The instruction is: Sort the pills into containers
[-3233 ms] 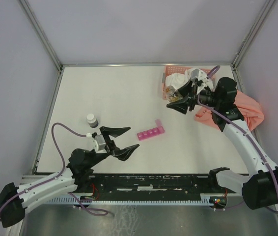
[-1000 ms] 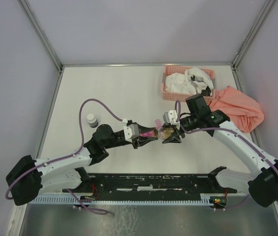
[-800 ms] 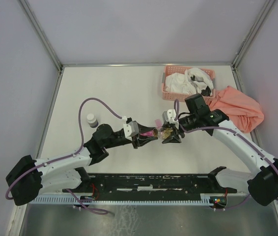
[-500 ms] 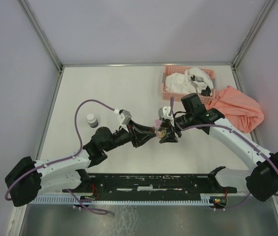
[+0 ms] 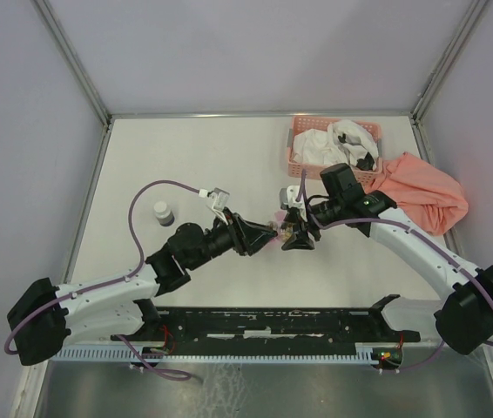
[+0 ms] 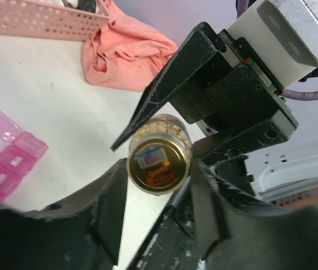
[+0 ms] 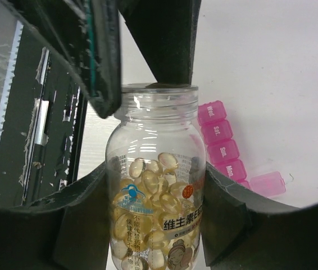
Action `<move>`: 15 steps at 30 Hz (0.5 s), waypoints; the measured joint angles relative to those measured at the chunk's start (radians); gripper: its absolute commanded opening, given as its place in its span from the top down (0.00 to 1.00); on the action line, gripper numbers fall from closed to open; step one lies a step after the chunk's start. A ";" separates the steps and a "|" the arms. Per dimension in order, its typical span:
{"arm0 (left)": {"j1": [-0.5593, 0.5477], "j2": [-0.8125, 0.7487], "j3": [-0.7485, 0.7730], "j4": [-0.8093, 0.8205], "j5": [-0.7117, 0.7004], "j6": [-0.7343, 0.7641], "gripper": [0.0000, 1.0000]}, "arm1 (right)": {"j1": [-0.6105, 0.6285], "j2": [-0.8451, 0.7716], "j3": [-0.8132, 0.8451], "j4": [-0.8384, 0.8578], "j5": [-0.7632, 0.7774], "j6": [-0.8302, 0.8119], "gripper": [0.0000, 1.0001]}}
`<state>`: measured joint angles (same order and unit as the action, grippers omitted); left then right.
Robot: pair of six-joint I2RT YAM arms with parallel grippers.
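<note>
A clear pill bottle (image 7: 156, 191) of yellow softgels is clamped at its body by my right gripper (image 7: 156, 185), which holds it sideways above the table (image 5: 292, 231). My left gripper (image 6: 159, 169) faces it end-on, one finger on each side of the bottle's gold top end (image 6: 159, 160). Whether those fingers press on it is unclear. In the top view the left gripper (image 5: 268, 231) meets the right gripper (image 5: 295, 235) mid-table. The pink strip of containers (image 7: 221, 135) lies on the table under both grippers, one lid flipped open (image 6: 13, 163), mostly hidden from above (image 5: 278, 216).
A salmon lattice basket (image 5: 299, 165) with white items stands at the back right, and an orange cloth (image 5: 425, 196) lies beside it. A small white-capped bottle (image 5: 163, 212) stands at the left. The black front rail (image 5: 264, 318) runs along the near edge.
My left wrist has rolled while staying at the bottle's top end. The right gripper carried the bottle slightly back and left. The left fingers look a little wider apart.
</note>
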<state>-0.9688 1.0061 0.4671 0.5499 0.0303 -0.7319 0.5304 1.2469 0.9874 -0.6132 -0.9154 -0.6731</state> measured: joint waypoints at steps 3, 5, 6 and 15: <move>-0.003 -0.006 0.002 -0.015 0.002 0.014 0.07 | -0.003 0.005 0.002 0.000 0.006 0.000 0.98; -0.008 -0.019 0.001 -0.024 0.008 0.039 0.00 | -0.008 0.010 0.006 0.000 0.013 0.001 0.98; -0.009 -0.026 0.001 -0.025 0.013 0.053 0.01 | -0.009 0.011 0.006 0.000 0.018 0.001 0.98; -0.009 -0.145 -0.061 -0.017 0.038 0.242 0.01 | -0.009 0.011 0.011 -0.003 0.010 -0.005 0.98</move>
<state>-0.9775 0.8608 0.4057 0.5327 0.0685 -0.4900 0.5217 1.2579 0.9985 -0.6159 -0.9054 -0.6777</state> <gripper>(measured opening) 0.991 0.605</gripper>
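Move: The bottle's lid sits right at the left fingertips, its middle about 1 cm ahead and 1 cm to the right, level with them; from the right hand, which holds the bottle's body, the lid is about 4 cm left and 3 cm higher, with no offset ahead. The pill box lies on the table some 8 cm ahead of the left hand, 2 cm left and 19 cm below; its open flap is about 11 cm ahead, 2 cm right. The bottle's lid is let go by the left fingers, which spread from about half open to fully wide. The left hand then draws off to its left and back, rising a little, roughly 3 cm in all, while its wrist rolls back about 15 degrees, clockwise seen from behind the hand. The right hand keeps its grip on the bottle and stays practically in place. ##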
